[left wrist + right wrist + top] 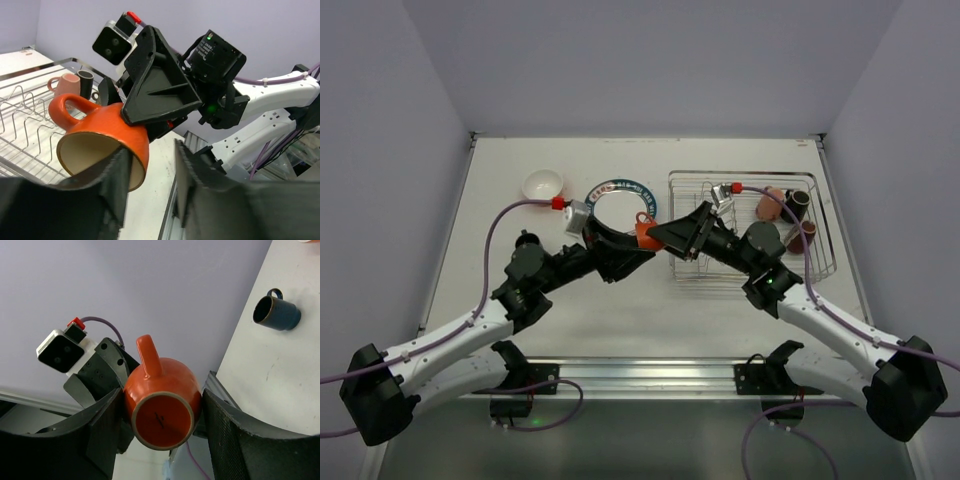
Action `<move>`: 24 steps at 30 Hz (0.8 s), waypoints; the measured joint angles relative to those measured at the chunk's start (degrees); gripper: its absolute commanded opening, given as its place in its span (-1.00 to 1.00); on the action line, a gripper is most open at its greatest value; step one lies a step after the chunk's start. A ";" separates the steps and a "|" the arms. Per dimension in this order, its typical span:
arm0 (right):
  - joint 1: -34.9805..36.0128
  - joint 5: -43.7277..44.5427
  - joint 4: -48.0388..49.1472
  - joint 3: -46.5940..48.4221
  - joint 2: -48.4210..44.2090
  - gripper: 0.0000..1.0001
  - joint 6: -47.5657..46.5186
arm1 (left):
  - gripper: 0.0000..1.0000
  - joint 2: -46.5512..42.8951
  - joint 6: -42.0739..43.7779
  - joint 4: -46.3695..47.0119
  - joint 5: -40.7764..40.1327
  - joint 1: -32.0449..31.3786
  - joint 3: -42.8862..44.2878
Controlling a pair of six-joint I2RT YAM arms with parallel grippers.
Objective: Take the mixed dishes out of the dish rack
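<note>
An orange mug (646,236) hangs in mid-air between both arms, left of the dish rack (820,250). My right gripper (162,410) is shut on its round body (162,405), base toward the camera, handle up. My left gripper (150,165) stands partly open at the mug's mouth (107,130): one finger (112,175) lies across the cream inside, the other finger (187,170) stands clear of the rim. In the rack's (30,135) far right corner lie a pink mug (770,203), a dark mug (799,204) and a brown mug (807,233).
A blue-rimmed plate (617,205) and a small bowl with a white inside (542,184) rest on the table behind the left arm. A dark blue mug (276,312) stands upright on the table. Grey walls enclose the table on three sides.
</note>
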 measured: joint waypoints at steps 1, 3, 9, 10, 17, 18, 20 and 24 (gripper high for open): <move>0.11 0.00 -0.17 0.00 -0.20 -0.86 0.02 | -0.35 0.00 0.37 -0.28 -0.09 -0.24 0.00; 0.28 0.09 -0.74 0.00 -0.81 -0.86 0.04 | -0.43 0.00 1.33 -0.85 -0.46 -0.55 0.02; 1.22 0.92 -2.19 0.00 -2.40 -0.86 0.04 | -1.00 0.00 3.02 -1.01 -0.94 -1.05 0.09; 1.33 1.16 -2.16 0.00 -2.60 -0.86 -0.13 | -1.00 -0.02 2.93 -1.03 -1.09 -1.16 0.09; 1.46 1.95 -3.23 0.02 -4.31 0.98 -0.48 | -1.00 0.00 4.07 -4.76 -2.56 -1.86 2.62; 1.44 1.95 -4.39 0.04 -4.59 0.98 -1.36 | -1.00 0.13 4.85 -6.80 -3.78 -1.88 3.39; 0.76 1.97 -8.07 0.48 -5.14 0.98 -3.69 | -1.00 0.33 5.88 -12.98 -6.95 -1.88 5.64; -7.02 2.25 -18.56 1.79 -7.32 0.98 -10.71 | -1.00 0.46 8.33 -30.42 -16.15 -1.88 11.96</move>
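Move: At the left hand's open fingertips is the orange mug, its middle about 3 cm ahead, 4 cm to the right and 1 cm higher; the mug is still gripped by the right hand, about 2 cm left of that hand's point. Roughly 28 cm below the left hand, the plate stack lies some 30 cm ahead and 5 cm left, the blue mug about 21 cm ahead and 31 cm left, and the dish rack's middle about 27 cm ahead and 32 cm right. Closing from about half open, the left fingers pinch the orange mug's wall near the rim, holding almost still for the handover. The right hand eases about a centimetre back and up with it, then opens wide, lets go and draws off right, forward and down, some 5 cm. The left then carries the mug about 4 cm forward and 3 cm down, its wrist turning counter-clockwise and tipping its fingertips down. ##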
